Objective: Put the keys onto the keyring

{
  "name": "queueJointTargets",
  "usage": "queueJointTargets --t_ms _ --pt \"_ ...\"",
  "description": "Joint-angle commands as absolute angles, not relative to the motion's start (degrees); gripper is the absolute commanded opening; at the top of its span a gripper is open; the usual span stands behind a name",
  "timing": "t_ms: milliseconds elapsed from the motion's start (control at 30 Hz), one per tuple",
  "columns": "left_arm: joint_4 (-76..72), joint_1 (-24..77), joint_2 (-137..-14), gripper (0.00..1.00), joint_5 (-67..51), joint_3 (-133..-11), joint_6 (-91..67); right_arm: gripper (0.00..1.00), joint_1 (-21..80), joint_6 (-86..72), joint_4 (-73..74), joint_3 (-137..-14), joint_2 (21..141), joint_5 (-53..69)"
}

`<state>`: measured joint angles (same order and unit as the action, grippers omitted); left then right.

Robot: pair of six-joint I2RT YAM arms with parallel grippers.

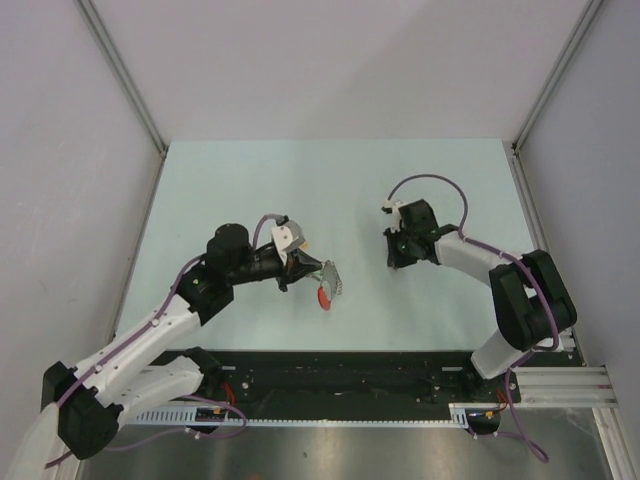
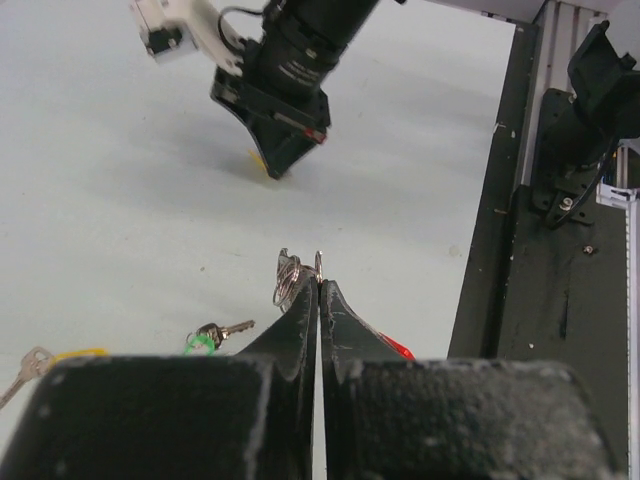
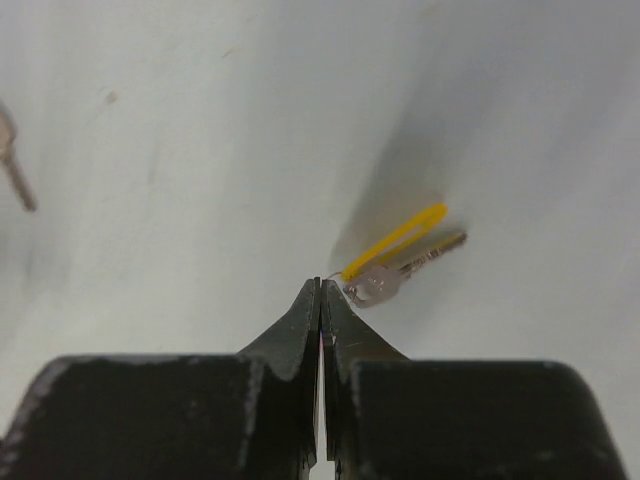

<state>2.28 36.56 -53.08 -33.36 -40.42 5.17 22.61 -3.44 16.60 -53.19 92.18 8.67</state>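
My left gripper (image 1: 312, 268) (image 2: 318, 284) is shut on the keyring (image 1: 328, 280). The ring's silver coil (image 2: 288, 277) sticks out left of the fingertips. Its red arc (image 2: 400, 349) shows right of the fingers and hangs low in the top view. My right gripper (image 1: 398, 262) (image 3: 320, 284) is shut, pinching the thin loop of a key with a yellow tag (image 3: 398, 254) that juts past its tips. On the table in the left wrist view lie a key with a green tag (image 2: 210, 337) and another key with a yellow tag (image 2: 48, 360).
The end of the green-tagged key (image 3: 12, 165) shows at the left edge of the right wrist view. A black rail (image 1: 340, 375) runs along the table's near edge. Grey walls (image 1: 60, 150) enclose the pale green table (image 1: 250, 190) on three sides.
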Motion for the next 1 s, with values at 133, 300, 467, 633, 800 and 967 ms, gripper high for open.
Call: queueJointTargets --t_ms 133,300,467,633,800,967 --pt "8.96 36.39 -45.10 0.01 -31.03 -37.72 6.86 0.00 31.19 -11.16 8.19 -44.13 86.93 11.78" --pt "10.20 36.39 -39.73 0.00 -29.01 -34.63 6.42 0.00 32.52 -14.32 4.84 -38.33 82.10 10.28" --pt "9.40 36.30 -40.77 0.01 -28.91 -35.50 6.85 0.01 33.57 -15.21 4.57 -37.62 79.98 8.53" --pt "8.80 36.30 -43.24 0.00 -30.49 -35.69 4.76 0.18 35.59 -14.68 6.15 -37.71 78.23 3.96" --pt "8.08 36.30 -42.98 0.00 -30.15 -35.42 4.30 0.36 39.98 -13.71 10.26 -39.89 75.50 -3.76" --pt "8.79 36.21 -42.45 0.00 -27.95 -35.42 4.66 0.39 46.92 -10.21 16.17 -44.11 76.11 -16.31"
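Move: The yellow-tagged key is already in the right fingertips. The bare table spot it is taken to lies about 8 cm back, 4 cm to the left and 3 cm below. The green-tagged keys lie some 21 cm left of the right hand and level with it. The keyring, held by the left hand, is about 19 cm left, 10 cm back and 16 cm higher. From the left hand, that spot is some 15 cm right, 3 cm ahead and 21 cm below. Right hand carries yellow-tagged key some 8 cm back and left, opens, rises; left draws keyring left and down. ##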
